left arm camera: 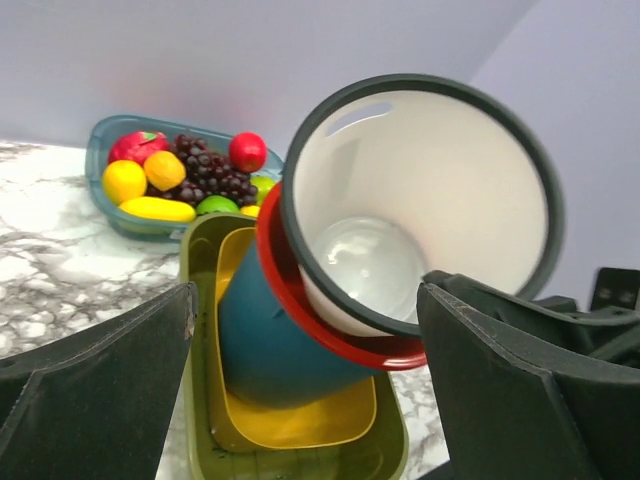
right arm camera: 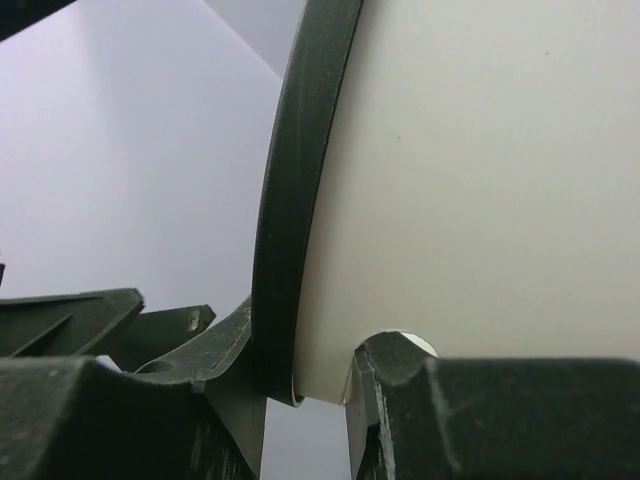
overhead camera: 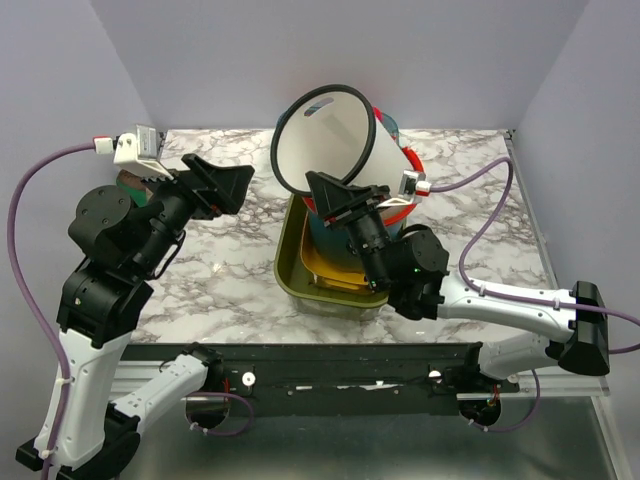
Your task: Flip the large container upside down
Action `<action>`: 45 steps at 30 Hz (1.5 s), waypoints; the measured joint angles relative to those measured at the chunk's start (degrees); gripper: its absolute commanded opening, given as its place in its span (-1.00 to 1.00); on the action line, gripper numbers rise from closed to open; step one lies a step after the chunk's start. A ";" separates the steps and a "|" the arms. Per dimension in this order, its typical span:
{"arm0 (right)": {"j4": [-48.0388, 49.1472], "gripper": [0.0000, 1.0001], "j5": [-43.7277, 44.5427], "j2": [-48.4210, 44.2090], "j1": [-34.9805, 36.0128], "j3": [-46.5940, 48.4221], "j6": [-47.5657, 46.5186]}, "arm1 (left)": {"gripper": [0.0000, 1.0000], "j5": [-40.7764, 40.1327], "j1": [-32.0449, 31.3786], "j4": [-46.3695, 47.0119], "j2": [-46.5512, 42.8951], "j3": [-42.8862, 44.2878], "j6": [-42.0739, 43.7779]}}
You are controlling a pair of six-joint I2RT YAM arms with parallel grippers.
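Note:
The large container (overhead camera: 335,140) is a white bucket with a dark rim, tilted with its mouth facing up and to the left. Its base rests in a teal bucket with a red rim (overhead camera: 400,208). My right gripper (overhead camera: 345,195) is shut on the lower edge of the white bucket's rim. In the right wrist view, the rim (right arm camera: 300,170) and white wall (right arm camera: 480,170) sit between the jaws of the right gripper (right arm camera: 300,375). My left gripper (overhead camera: 225,185) hangs open to the left, apart from the bucket. The left wrist view looks into the container (left arm camera: 440,200) between its wide fingers (left arm camera: 100,390).
The teal bucket (left arm camera: 270,340) lies in a yellow tray (left arm camera: 300,425) inside an olive tub (left arm camera: 200,330) at mid-table. A teal basket (left arm camera: 110,135) of fruit stands behind them. Marble tabletop (overhead camera: 230,250) shows to the left, and purple cables run along both sides.

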 measured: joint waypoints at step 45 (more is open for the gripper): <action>-36.04 -0.99 -2.10 -8.96 -44.54 -0.39 -54.36 | 0.97 -3.56 0.00 3.08 -0.66 -11.50 1.66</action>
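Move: Some 35 cm right, 12 ahead and 45 below the right hand, which grips the near rim of the large container, lies clear table. The container's middle is about 8 cm ahead, 5 right and 6 below. The red-rimmed bucket around its lower end stands about 6 ahead, 3 right, 24 below; the fruit basket, roughly 35 straight ahead, 43 below. From the empty left hand, the container's middle is about 8 ahead, 30 right, 8 below. Raising the pinched rim about 9 cm to draw the large container out of the red-rimmed bucket, the right hand then sweeps it some 30 cm right and 15 forward over the table, sinking along the way, while the wrist rolls its left side far down and swings clockwise, roughly 75 and 50 degrees. The left hand, wide open and empty, sinks about 7 cm and eases forward. ##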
